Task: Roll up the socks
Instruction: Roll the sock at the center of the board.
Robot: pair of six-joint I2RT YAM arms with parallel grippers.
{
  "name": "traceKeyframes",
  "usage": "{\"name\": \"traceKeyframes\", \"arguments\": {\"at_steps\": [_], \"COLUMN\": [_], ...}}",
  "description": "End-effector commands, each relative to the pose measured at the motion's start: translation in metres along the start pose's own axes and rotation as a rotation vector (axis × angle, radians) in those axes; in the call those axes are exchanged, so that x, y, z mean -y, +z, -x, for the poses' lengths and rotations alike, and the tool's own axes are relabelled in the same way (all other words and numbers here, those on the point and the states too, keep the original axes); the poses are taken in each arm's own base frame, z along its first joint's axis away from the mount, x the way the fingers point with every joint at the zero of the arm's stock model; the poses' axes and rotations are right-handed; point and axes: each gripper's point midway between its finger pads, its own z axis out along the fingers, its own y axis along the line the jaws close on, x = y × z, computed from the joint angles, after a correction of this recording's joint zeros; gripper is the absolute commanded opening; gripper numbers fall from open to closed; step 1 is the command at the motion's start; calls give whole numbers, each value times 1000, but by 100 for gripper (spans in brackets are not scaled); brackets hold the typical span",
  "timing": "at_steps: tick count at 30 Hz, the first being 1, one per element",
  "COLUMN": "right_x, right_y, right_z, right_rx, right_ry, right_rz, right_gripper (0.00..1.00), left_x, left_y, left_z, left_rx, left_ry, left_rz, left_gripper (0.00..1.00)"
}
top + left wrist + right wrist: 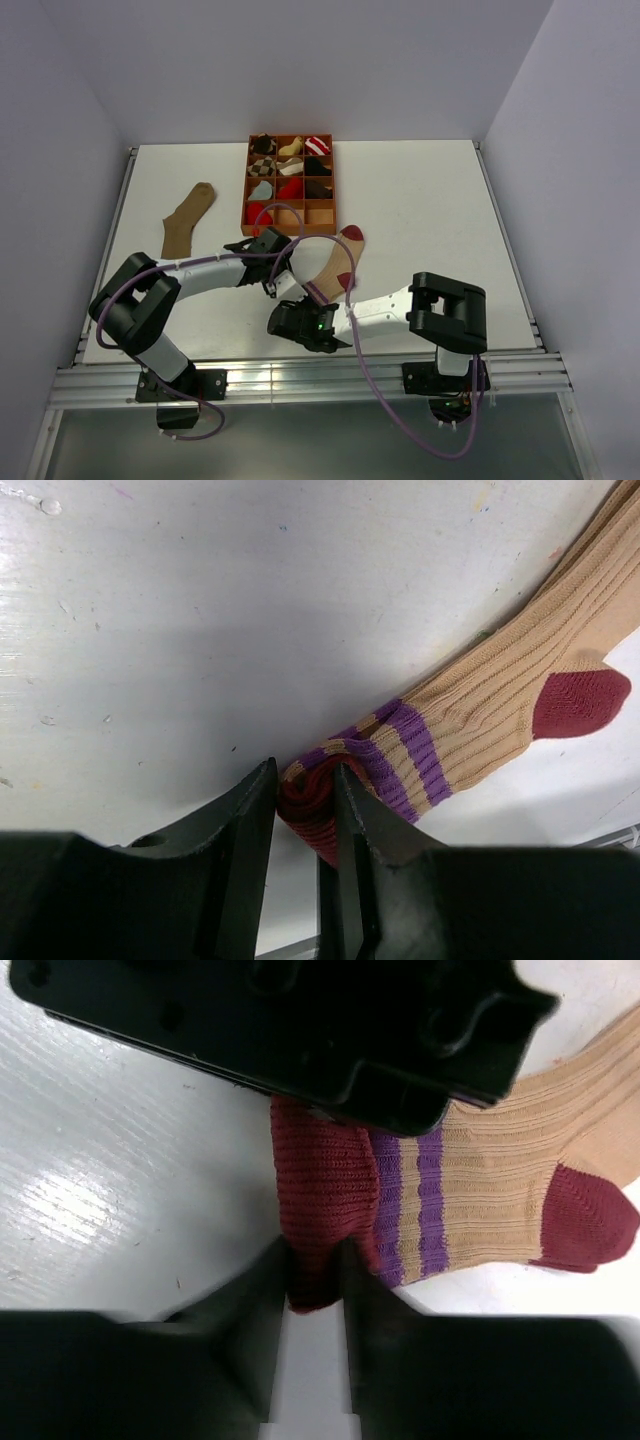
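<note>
A beige sock (pixel 338 262) with maroon toe, heel and cuff and purple stripes lies slanted on the white table (pixel 420 210). Its maroon cuff (pixel 308 802) is folded into a thick roll at the near end. My left gripper (pixel 305 780) is shut on that roll from one side, at the cuff in the top view (pixel 281 283). My right gripper (pixel 314 1260) pinches the same maroon cuff (pixel 318 1185) from the opposite side, low in the top view (pixel 298 313). A plain brown sock (pixel 190 218) lies flat at the left, away from both grippers.
An orange compartment box (pixel 247 185) holding several small sock bundles stands at the back centre, just beyond the beige sock's toe. The table's near edge with its metal rail (pixel 300 375) runs right in front of the grippers.
</note>
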Motion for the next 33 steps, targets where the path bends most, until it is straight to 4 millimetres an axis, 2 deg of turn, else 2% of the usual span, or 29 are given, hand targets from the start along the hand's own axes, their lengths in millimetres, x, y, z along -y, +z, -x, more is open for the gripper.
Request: {"name": "traceKeyframes", "arguments": {"at_steps": [1, 3, 4, 5, 7, 9, 10, 11, 13, 14, 15, 16, 17, 18, 19, 22, 23, 24, 26, 27, 30, 33], "right_x": [-6, -6, -8, -10, -17, -26, -22, -28, -29, -30, -29, -28, -28, -21, -19, -12, -11, -11, -12, -13, -14, -18], "right_y": [9, 10, 10, 10, 9, 5, 4, 3, -1, -5, -4, -5, -8, -6, -6, -7, -6, -6, -7, -8, -7, -6], "right_z": [-31, -40, -44, -47, -54, -47, -61, -56, -47, -39, -39, -36, -20, -29, -25, -21, -23, -23, -18, -24, -27, -34], "right_rx": [-64, -79, -88, -94, -115, -94, -123, -123, -94, -79, -85, -79, -32, -64, -60, -64, -74, -68, -71, -91, -124, -167], "right_ry": [25, 35, 38, 51, 78, 145, 150, 212, 288, 334, 386, 422, 491, 537, 585, 686, 705, 725, 789, 807, 881, 929], "right_rz": [31, 34, 46, 55, 108, 183, 195, 255, 322, 358, 412, 442, 487, 520, 541, 620, 635, 657, 726, 744, 796, 839], "right_gripper": [22, 11, 2, 0, 0, 0, 0, 0, 0, 0, 0, 0, 0, 0, 0, 0, 0, 0, 0, 0, 0, 0], "left_x": [-51, -48, -47, -45, -37, -33, -30, -24, -23, -15, -22, -18, -21, -20, -15, -12, -17, -10, -10, -5, -8, -3], "left_y": [8, 7, 6, 4, -1, -6, -9, -17, -24, -33, -34, -42, -43, -45, -53, -56, -53, -54, -51, -51, -44, -40], "left_z": [-23, -22, -21, -20, -16, -6, -3, 4, 8, 15, 15, 18, 19, 18, 20, 16, 11, 11, 8, 6, -1, -1], "left_rx": [-65, -58, -55, -49, -32, 20, 37, 75, 110, 148, 159, 184, 200, 209, 230, 240, 231, 227, 218, 207, 178, 175], "left_ry": [32, 22, 19, 13, 0, -24, -34, -44, -73, -87, -113, -127, -148, -154, -160, -168, -164, -158, -154, -152, -160, -159], "left_rz": [199, 191, 186, 179, 152, 145, 135, 112, 86, 38, 33, -6, -30, -54, -102, -182, -183, -221, -237, -268, -270, -304], "left_gripper": [36, 37, 38, 39, 45, 53, 55, 56, 62, 63, 65, 66, 67, 68, 69, 70, 70, 70, 71, 71, 71, 70]}}
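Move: The left hand still pinches the far end of the rolled cuff, whose middle lies about 3 cm back from it; the box's middle is about 25 cm ahead and 3 cm to the left. From the right hand, closing round the near end of the cuff roll, the roll's middle is about 3 cm ahead, the sock's heel some 5 cm ahead and 9 cm right, and its toe about 17 cm ahead and 12 cm right, all near table height. The right fingers shut on the near end of the cuff roll and keep that pinch almost on the spot while the wrist turns some 65 degrees, its left side rising, so the fingers swing from pointing forward and down to pointing left and down, turning the roll over towards the heel and toe. Meanwhile the left fingers open wide and come free of the far end, the hand going about 4 cm left and 3 cm up, drawing back some 2 cm and then easing slightly right and down to hover beside the roll. ##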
